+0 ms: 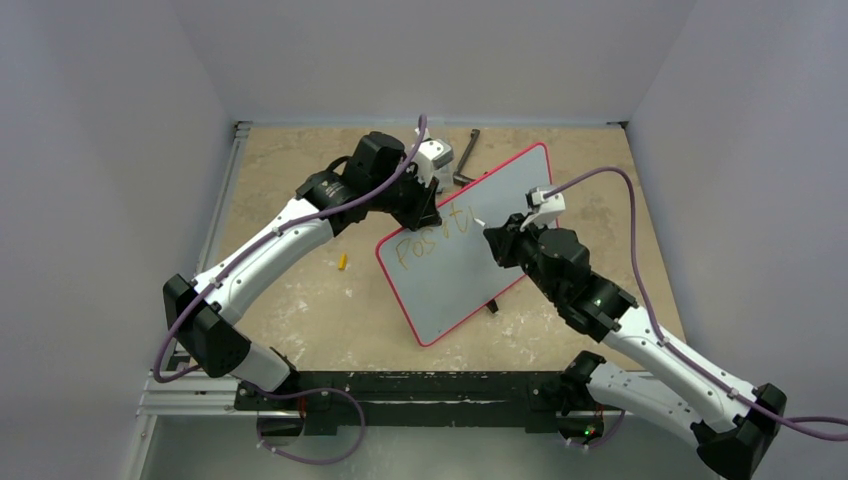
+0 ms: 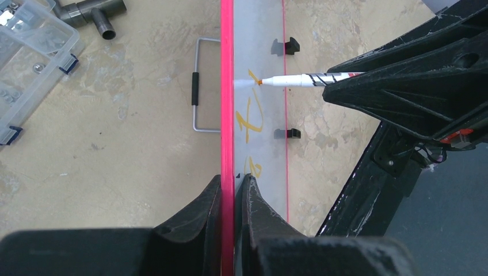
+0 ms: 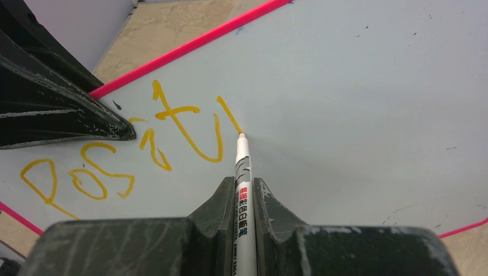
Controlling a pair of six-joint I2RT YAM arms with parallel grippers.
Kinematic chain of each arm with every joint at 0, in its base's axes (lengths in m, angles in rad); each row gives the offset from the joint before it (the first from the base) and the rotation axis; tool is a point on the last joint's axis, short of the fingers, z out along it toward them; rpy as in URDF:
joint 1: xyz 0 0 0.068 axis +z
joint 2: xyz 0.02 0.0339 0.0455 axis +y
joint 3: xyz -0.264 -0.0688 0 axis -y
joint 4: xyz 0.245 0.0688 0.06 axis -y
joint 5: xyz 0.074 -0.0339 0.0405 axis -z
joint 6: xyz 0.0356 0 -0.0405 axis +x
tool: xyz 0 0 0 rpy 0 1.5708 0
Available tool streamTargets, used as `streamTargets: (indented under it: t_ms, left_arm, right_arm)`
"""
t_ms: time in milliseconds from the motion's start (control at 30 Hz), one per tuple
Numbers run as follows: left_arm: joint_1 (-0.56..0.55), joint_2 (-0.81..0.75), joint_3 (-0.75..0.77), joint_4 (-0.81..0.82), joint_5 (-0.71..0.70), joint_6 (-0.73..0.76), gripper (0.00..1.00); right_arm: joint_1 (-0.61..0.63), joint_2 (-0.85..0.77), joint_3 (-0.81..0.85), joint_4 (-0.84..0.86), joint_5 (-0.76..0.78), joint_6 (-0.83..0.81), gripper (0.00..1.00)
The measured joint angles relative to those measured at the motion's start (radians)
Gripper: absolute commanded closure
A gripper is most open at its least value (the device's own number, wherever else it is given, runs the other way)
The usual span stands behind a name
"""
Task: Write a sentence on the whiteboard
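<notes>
The whiteboard (image 1: 455, 285) stands tilted on the table, its red-pink frame (image 2: 227, 57) running up the left wrist view. My left gripper (image 1: 425, 215) (image 2: 233, 178) is shut on the board's upper edge. My right gripper (image 1: 497, 240) (image 3: 244, 181) is shut on a white marker (image 3: 243, 167) (image 2: 299, 80), whose orange tip touches the board face (image 3: 357, 103). The sentence (image 3: 115, 155) (image 1: 432, 235) is orange-yellow lettering that reads about "Posit", plus a fresh stroke ending at the marker tip.
A small yellow cap (image 1: 341, 263) lies on the table left of the board. Behind the board are a clear plastic organizer box (image 2: 29, 63), a grey pipe fitting (image 2: 92, 11) and a wire handle (image 2: 198, 86). Black feet (image 2: 286, 133) stick out at the board's lower edge.
</notes>
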Motion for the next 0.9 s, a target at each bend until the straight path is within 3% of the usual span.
streamTargets:
  t_ms: [633, 900]
  left_arm:
    - [-0.004, -0.001, 0.000, 0.009, 0.016, 0.001, 1.00]
    - [-0.004, -0.001, 0.000, 0.009, 0.016, 0.001, 1.00]
  right_arm:
    - [0.000, -0.016, 0.109, -0.066, -0.031, -0.008, 1.00]
    - [0.000, 0.050, 0.152, -0.029, -0.039, -0.029, 1.00]
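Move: The bare patch of whiteboard just above the newest orange stroke lies from the right hand about 6 cm ahead, 4 cm to the left and 4 cm up. That stroke's middle is some 5 cm ahead of this hand, 4 cm left and roughly level with it; the letter t sits about 6 cm ahead and 7 cm left, also level. From the left hand, the bare patch is roughly 2 cm ahead, 6 cm to the right and 4 cm up. The newest orange stroke is left behind: the right hand's marker, touching its lower end, eases back slightly and comes free. The hand climbs about 5 cm past the stroke towards the bare patch under the board's red rim, finally edging forward and about 1 cm left, with the marker tipping up a few degrees. The left fingers keep their pinch on the board's edge. ##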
